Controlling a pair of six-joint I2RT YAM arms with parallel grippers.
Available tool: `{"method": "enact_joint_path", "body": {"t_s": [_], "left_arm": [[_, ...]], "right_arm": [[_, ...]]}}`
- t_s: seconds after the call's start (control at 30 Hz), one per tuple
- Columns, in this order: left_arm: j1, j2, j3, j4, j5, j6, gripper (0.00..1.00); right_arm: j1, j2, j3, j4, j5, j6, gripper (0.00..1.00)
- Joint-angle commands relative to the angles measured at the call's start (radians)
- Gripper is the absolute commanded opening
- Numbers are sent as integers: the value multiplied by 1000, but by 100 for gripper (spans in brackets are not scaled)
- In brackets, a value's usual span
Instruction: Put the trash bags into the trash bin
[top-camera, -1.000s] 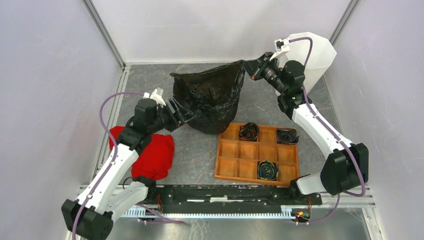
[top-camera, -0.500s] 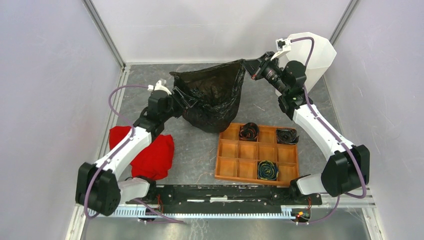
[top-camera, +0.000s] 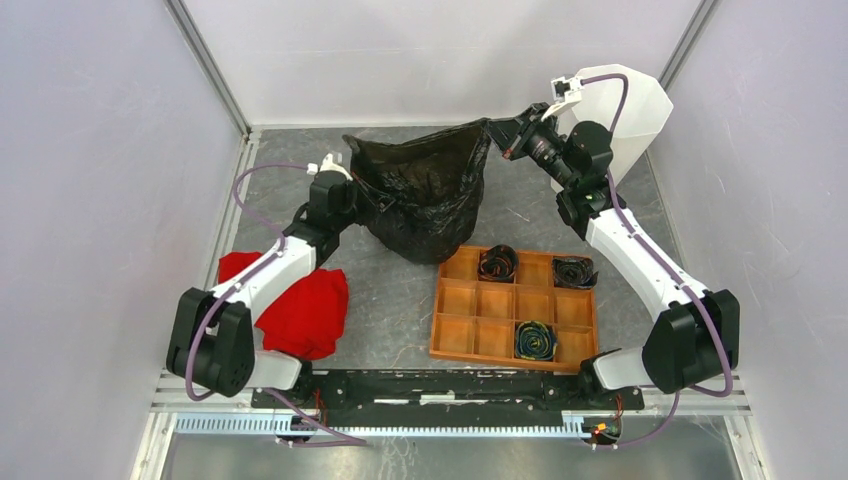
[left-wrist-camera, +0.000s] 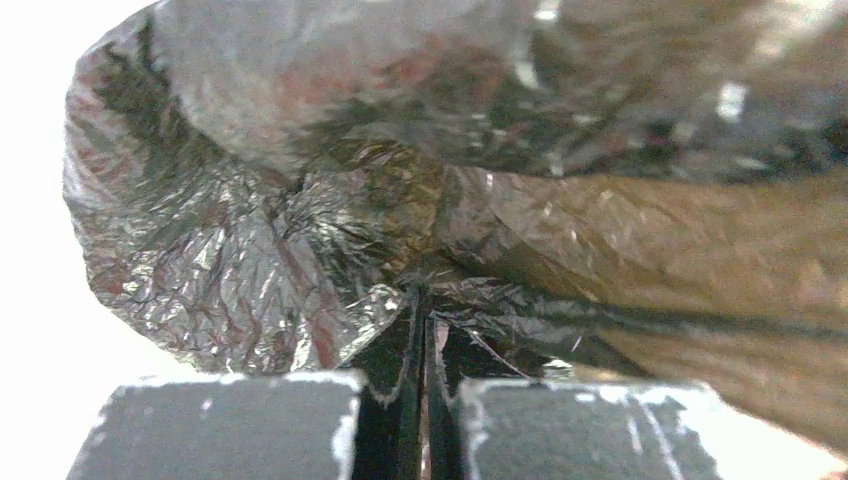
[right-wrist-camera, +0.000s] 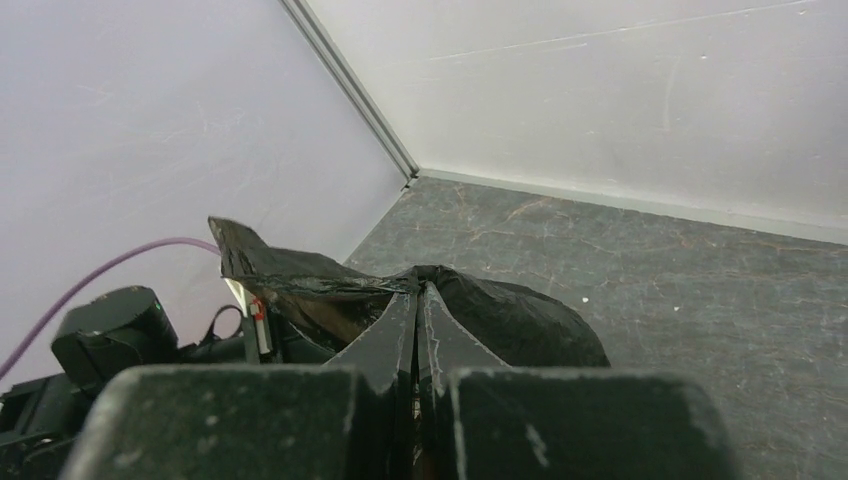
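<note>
An opened black trash bag (top-camera: 425, 195) hangs stretched between both grippers above the table, its bottom sagging toward the tray. My left gripper (top-camera: 362, 190) is shut on the bag's left rim; in the left wrist view the fingertips (left-wrist-camera: 424, 300) pinch crinkled film, and the bag (left-wrist-camera: 300, 220) fills the picture. My right gripper (top-camera: 497, 128) is shut on the bag's right rim, its tips (right-wrist-camera: 418, 285) clamping a fold of the bag (right-wrist-camera: 520, 320). The translucent white trash bin (top-camera: 632, 108) stands at the back right, behind the right arm.
An orange-brown compartment tray (top-camera: 470, 335) lies front of centre, with three dark glossy rolls (top-camera: 497, 263) (top-camera: 573, 272) (top-camera: 534, 340) in its cells. A red cloth (top-camera: 305, 305) lies under the left arm. White walls enclose the table on the left, back and right.
My left gripper moved away from me and down to the bag's left rim and shut on it. The right gripper kept its hold and place.
</note>
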Motion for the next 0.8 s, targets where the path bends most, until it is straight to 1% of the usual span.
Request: {"method": "enact_joint_path", "body": {"t_s": [0.0,0.07,0.13,0.17,0.23,0.33,0.43,0.47,0.6,0.67,0.77], "left_arm": [[23,-52,134,-99,46,60,2],[55,-125,199,-204,67,99,2],[103,-190,317,-339,72,149,2],[133,-216,388,-436,74,173,2],[182,-231,551,-570,61,239,2],[200,-226,771,-709,-16,311,2],[202,-204,908,-798,-118,368,2],[202,-194,933,-821,-154,376,2],[204,-171,990,-846,-248,414,2],[203,-166,1020,-852,-332,448,2],[204,-175,1042,-858,-414,505,2]], "right_arm": [[-3,-21,52,-37,28,-89,0],[-4,-10,100,-82,32,-119,0],[-4,6,143,-99,25,-137,0],[-5,14,158,-96,23,-138,0],[-3,40,188,-93,26,-135,0],[-2,83,223,-62,14,-88,0],[14,128,230,38,-20,5,0],[28,146,239,59,-26,27,0],[88,226,323,90,-15,63,0],[118,272,378,94,-19,72,0],[153,322,433,102,-14,82,0]]}}
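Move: Both hands hold the trash bag's rim. Its hanging body is about 8 cm right of the left hand and 1 ahead, level in height; from the right hand 14 left, 2 back, 19 below. The trash bin stands 20 right, 12 ahead, 25 below the right hand, the wooden organizer 4 right, 15 back, 36 below. The red cloth lies 16 left, 13 back, 16 below the left hand. Both hands keep the trash bag's rim, the left whipping about 35 cm up and leftward, the right shifting left. ##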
